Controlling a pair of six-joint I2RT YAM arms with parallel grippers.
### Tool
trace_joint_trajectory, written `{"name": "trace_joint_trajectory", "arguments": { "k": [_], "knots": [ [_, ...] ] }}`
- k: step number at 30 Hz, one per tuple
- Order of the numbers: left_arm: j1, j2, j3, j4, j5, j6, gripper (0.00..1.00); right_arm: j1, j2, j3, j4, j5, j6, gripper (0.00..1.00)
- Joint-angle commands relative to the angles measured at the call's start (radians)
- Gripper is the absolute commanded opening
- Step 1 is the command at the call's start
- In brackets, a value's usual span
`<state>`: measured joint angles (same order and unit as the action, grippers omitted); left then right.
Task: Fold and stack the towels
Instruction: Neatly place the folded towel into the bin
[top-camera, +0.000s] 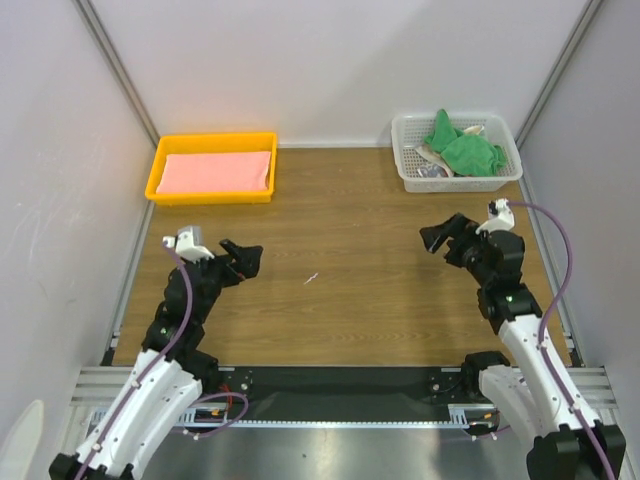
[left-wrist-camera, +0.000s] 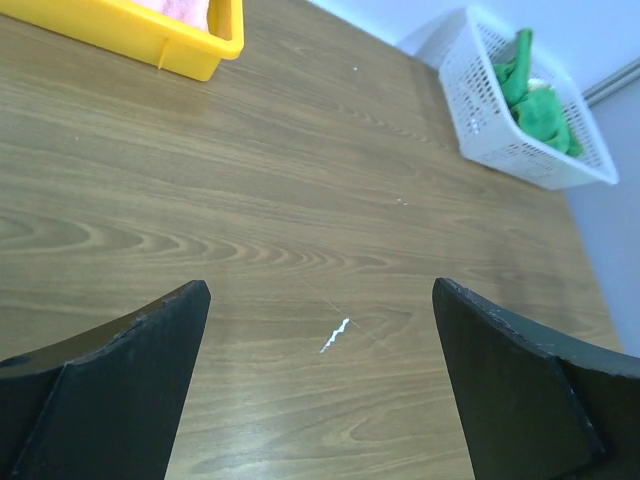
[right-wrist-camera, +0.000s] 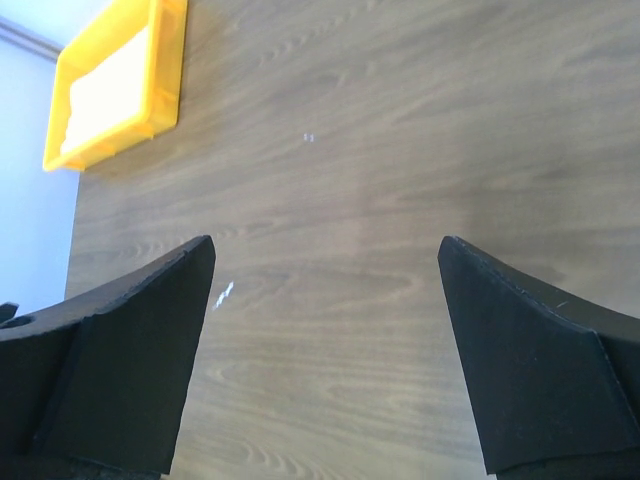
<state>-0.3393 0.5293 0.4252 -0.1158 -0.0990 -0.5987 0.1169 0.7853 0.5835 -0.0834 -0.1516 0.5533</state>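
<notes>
A salmon-pink towel (top-camera: 214, 172) lies flat and folded in the yellow tray (top-camera: 159, 170) at the back left; its edge (left-wrist-camera: 185, 8) shows in the left wrist view and it looks pale (right-wrist-camera: 110, 95) in the right wrist view. Crumpled green towels (top-camera: 465, 150) fill the white lattice basket (top-camera: 412, 130) at the back right, also seen as green towels (left-wrist-camera: 535, 105). My left gripper (top-camera: 243, 258) hovers open over the left of the table, fingers empty. My right gripper (top-camera: 440, 236) hovers open at the right, below the basket, holding nothing.
White walls enclose the wooden table (top-camera: 350, 290) on three sides. A small white scrap (top-camera: 311, 279) lies near the middle, also seen as a scrap (left-wrist-camera: 334, 335) between my left fingers. Some patterned cloth (top-camera: 432, 165) lies in the basket beside the green towels.
</notes>
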Motion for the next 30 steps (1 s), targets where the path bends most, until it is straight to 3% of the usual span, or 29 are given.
{"name": "trace_joint_trajectory", "arguments": {
  "k": [1,7,14,30],
  "knots": [
    [-0.003,-0.116,-0.081,0.030,-0.018,-0.073,1.00,0.006,-0.093,-0.069,0.034,-0.036,0.049,0.99],
    [-0.003,-0.222,-0.124,-0.008,-0.024,-0.081,1.00,0.004,-0.224,-0.158,0.008,-0.019,0.062,1.00],
    [-0.003,-0.218,-0.123,0.021,0.007,-0.062,1.00,0.006,-0.319,-0.172,-0.053,-0.014,0.059,1.00],
    [-0.003,-0.196,-0.075,-0.047,-0.033,-0.059,1.00,0.006,-0.353,-0.177,-0.092,-0.023,0.014,1.00]
  ]
}}
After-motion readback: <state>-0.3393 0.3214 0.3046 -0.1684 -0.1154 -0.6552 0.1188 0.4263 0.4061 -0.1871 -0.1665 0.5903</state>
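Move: The folded pink towel already lies in the yellow bin, some 34 cm ahead of the empty left hand, about 16 cm to its left and 15 cm lower. From the right hand, also empty, that towel is about 32 cm ahead, 62 cm to the left and 16 cm below. The white bin with the green towel in it stands roughly 32 cm ahead of the right hand, 14 cm to its right and 14 cm below. Backing off over the bare table, both empty hands finish their retreat from the bins and slow to a stop. The right draws back about 5 cm, dipping slightly, its fingertips tipping up a few degrees; the left eases back about 2 cm early on, sinks by about as much in all, then stays nearly still. Both grippers stay wide open and touch nothing. ##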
